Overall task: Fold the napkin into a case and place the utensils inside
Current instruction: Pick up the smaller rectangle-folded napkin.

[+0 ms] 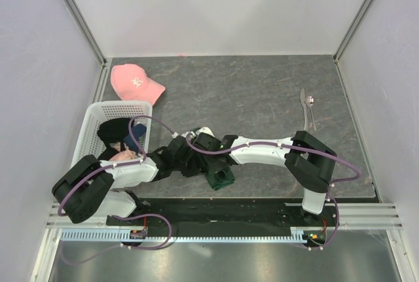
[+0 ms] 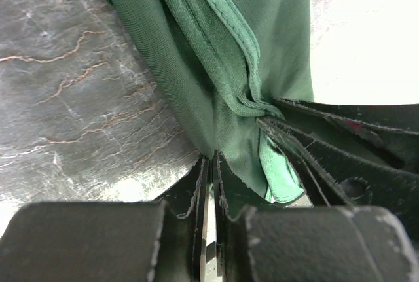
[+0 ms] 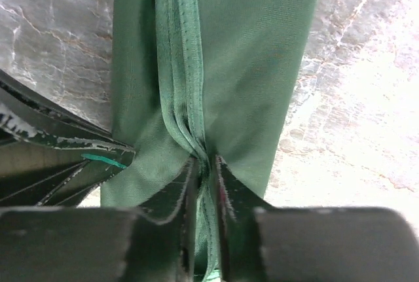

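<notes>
The dark green napkin (image 1: 221,178) lies folded near the table's front edge, between both arms. In the left wrist view my left gripper (image 2: 211,158) has its jaws almost together, pinching a fold of the napkin (image 2: 196,53) at the tips. In the right wrist view my right gripper (image 3: 206,161) is shut on the stacked hems of the napkin (image 3: 255,66). The two grippers sit side by side on the cloth, and the right one's fingers (image 2: 340,144) show in the left wrist view. The utensils (image 1: 308,106) lie together at the far right of the table, away from both grippers.
A pink cap (image 1: 134,82) lies at the back left. A white basket (image 1: 98,113) holding a black garment stands at the left edge, next to the left arm. Grey walls enclose the dark marbled tabletop (image 1: 249,92).
</notes>
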{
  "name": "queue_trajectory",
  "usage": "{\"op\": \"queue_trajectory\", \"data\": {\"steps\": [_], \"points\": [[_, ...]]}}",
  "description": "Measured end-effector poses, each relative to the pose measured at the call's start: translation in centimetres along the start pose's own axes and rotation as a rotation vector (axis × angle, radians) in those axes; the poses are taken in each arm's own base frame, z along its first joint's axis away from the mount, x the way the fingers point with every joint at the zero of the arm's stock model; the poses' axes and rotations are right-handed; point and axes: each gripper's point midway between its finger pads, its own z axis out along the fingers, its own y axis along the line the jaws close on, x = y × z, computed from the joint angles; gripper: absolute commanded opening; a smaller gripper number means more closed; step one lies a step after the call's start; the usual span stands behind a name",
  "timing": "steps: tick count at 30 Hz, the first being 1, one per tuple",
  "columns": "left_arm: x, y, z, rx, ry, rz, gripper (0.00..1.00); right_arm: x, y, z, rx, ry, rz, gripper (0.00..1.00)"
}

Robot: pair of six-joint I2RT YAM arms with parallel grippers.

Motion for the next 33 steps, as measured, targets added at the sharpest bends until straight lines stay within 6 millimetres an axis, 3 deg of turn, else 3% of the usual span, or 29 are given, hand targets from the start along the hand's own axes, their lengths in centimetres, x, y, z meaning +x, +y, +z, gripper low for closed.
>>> {"op": "queue_trajectory", "data": {"steps": [7,10,15,22,28,33], "points": [[0.0,-0.2,0.1,0.008,-0.003,-0.003,0.09,0.1,-0.3,-0.4,0.017,0.015,0.006,0.07],[0.0,-0.2,0.2,0.009,-0.003,-0.003,0.08,0.3,-0.4,-0.6,0.020,0.026,0.005,0.00],[0.0,-0.2,0.2,0.009,-0.004,-0.004,0.08,0.6,0.2,-1.5,-0.012,0.064,0.023,0.00],[1.0,-0.7,0.2,0.013,0.009,0.018,0.07,-1.3,2.8,-2.5,-0.139,0.039,0.112,0.00],[1.1,-0.9,0.3,0.014,0.006,0.018,0.07,-2.1,3.3,-2.3,-0.191,0.033,0.177,0.00],[1.0,-0.7,0.2,0.006,0.000,0.015,0.07,-0.2,2.9,-0.8,-0.191,0.061,0.190,0.00]]}}
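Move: The folded napkin already lies between and under both hands: its middle is about 4 cm ahead of the right hand, 1 cm to its left and 1 cm lower, with the lengthwise seam at the right fingertips. From the left hand, pinching its left edge, that middle is some 4 cm ahead and 2 cm right. The knife lies roughly 29 cm right and 20 cm ahead of the right hand. The white basket stands about 28 cm left and 8 cm ahead of the left hand. The napkin's lengthwise seam is pinched as the right fingers shut fully on it; that hand then draws back 1.5 cm and carries it up and left, almost 3 cm each, towards the left fingers, tilting some 15 degrees, before sinking again by about half the rise. The left fingers keep their pinch on the left edge and shift about 1 cm back and right to meet it. ##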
